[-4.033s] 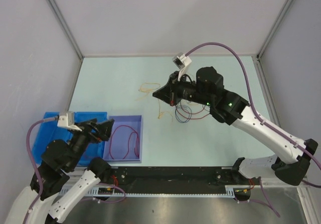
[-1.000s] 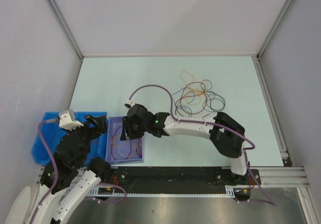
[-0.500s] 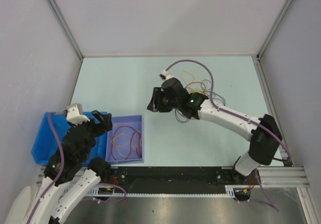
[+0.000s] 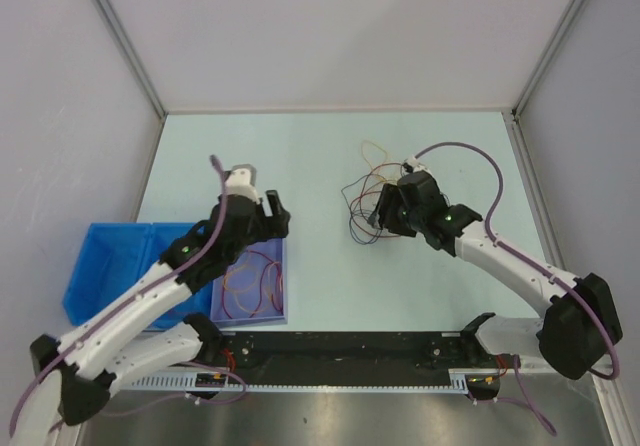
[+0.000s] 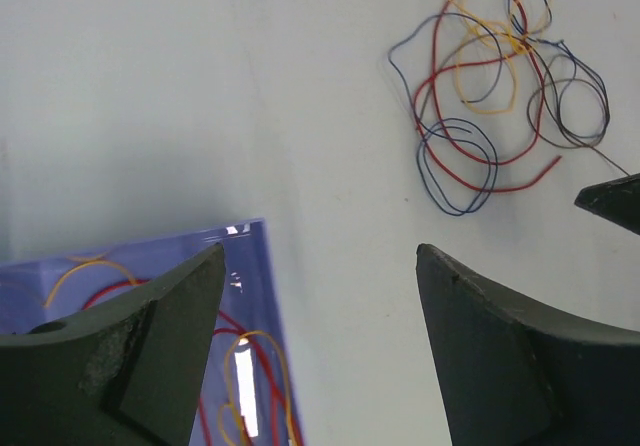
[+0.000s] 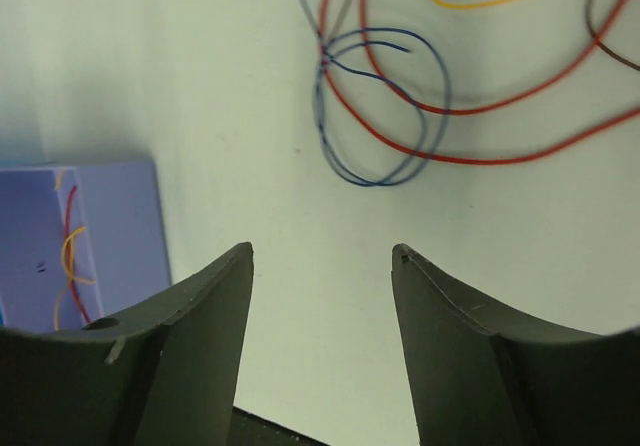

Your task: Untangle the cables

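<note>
The tangled cables (image 4: 378, 181) lie on the table right of centre, as red, orange, blue and dark loops. They show again in the left wrist view as the cables (image 5: 480, 96) at upper right, and in the right wrist view as the cables (image 6: 400, 96) along the top. My right gripper (image 4: 380, 221) hovers at the tangle's near-left edge, open and holding nothing (image 6: 324, 247). My left gripper (image 4: 274, 216) is open and holds nothing (image 5: 320, 251), over the far right corner of the purple tray (image 4: 285, 291). Red and orange loops (image 4: 250, 284) rest in that tray.
A blue bin (image 4: 110, 266) stands left of the purple tray, partly under my left arm. The purple tray's corner (image 5: 250, 261) lies below my left fingers, and the tray (image 6: 110, 216) shows at the left of the right wrist view. The enclosure walls stand at the table's edges.
My right arm swung from the purple tray back to the tangle, and its jaws opened wider. My left arm reached forward from over the blue bin to the tray's far corner.
</note>
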Robot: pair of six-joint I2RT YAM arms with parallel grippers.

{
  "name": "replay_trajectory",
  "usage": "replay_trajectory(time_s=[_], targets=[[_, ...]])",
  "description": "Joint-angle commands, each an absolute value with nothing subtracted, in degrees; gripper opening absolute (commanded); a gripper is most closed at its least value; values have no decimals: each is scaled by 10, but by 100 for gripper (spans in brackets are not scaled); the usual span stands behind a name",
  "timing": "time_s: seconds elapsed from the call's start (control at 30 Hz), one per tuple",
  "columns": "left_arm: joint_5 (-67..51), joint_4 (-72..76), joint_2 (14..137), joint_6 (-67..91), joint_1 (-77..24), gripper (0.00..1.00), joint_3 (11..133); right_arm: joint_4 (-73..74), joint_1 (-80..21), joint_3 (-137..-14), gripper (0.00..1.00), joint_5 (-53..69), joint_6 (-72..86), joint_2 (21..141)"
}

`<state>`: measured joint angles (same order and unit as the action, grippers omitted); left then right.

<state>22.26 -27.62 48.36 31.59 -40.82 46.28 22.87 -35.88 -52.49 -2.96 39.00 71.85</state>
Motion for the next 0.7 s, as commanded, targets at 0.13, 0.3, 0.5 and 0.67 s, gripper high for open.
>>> replay_trajectory(time_s=[0.13,0.3,0.5,0.67], targets=[[178,-135,671,311,-436,82,542,165,-319,-411,64,-33,416,667],[142,-97,787,309,-436,82,592,102,-322,-352,63,-31,432,647],[112,-69,921,312,-435,82,658,46,-334,-279,62,-66,443,594],[95,-62,1004,322,-432,77,713,-42,-340,-214,59,-74,446,570]])
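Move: The blue cable's near loop lies some 20 cm to the left hand's right, about 11 cm ahead and 20 cm below. The red cable's free end is roughly 10 cm to the right of that loop, about level with it; the lilac tray's middle is about 7 cm left of the left hand and 5 cm back, 19 cm below. From the right hand, the blue loop is some 5 cm ahead, 3 cm left and 14 cm down. Empty and wide open, the left hand swings away from the lilac tray towards the blue loop, about 15 cm to the right, 10 cm forward and 9 cm down, tipping its fingers down and turning clockwise by roughly 10 degrees. The right hand, also open and empty, sinks some 8 cm while easing right and back off the near side of the tangle; neither is seen to touch a cable. ##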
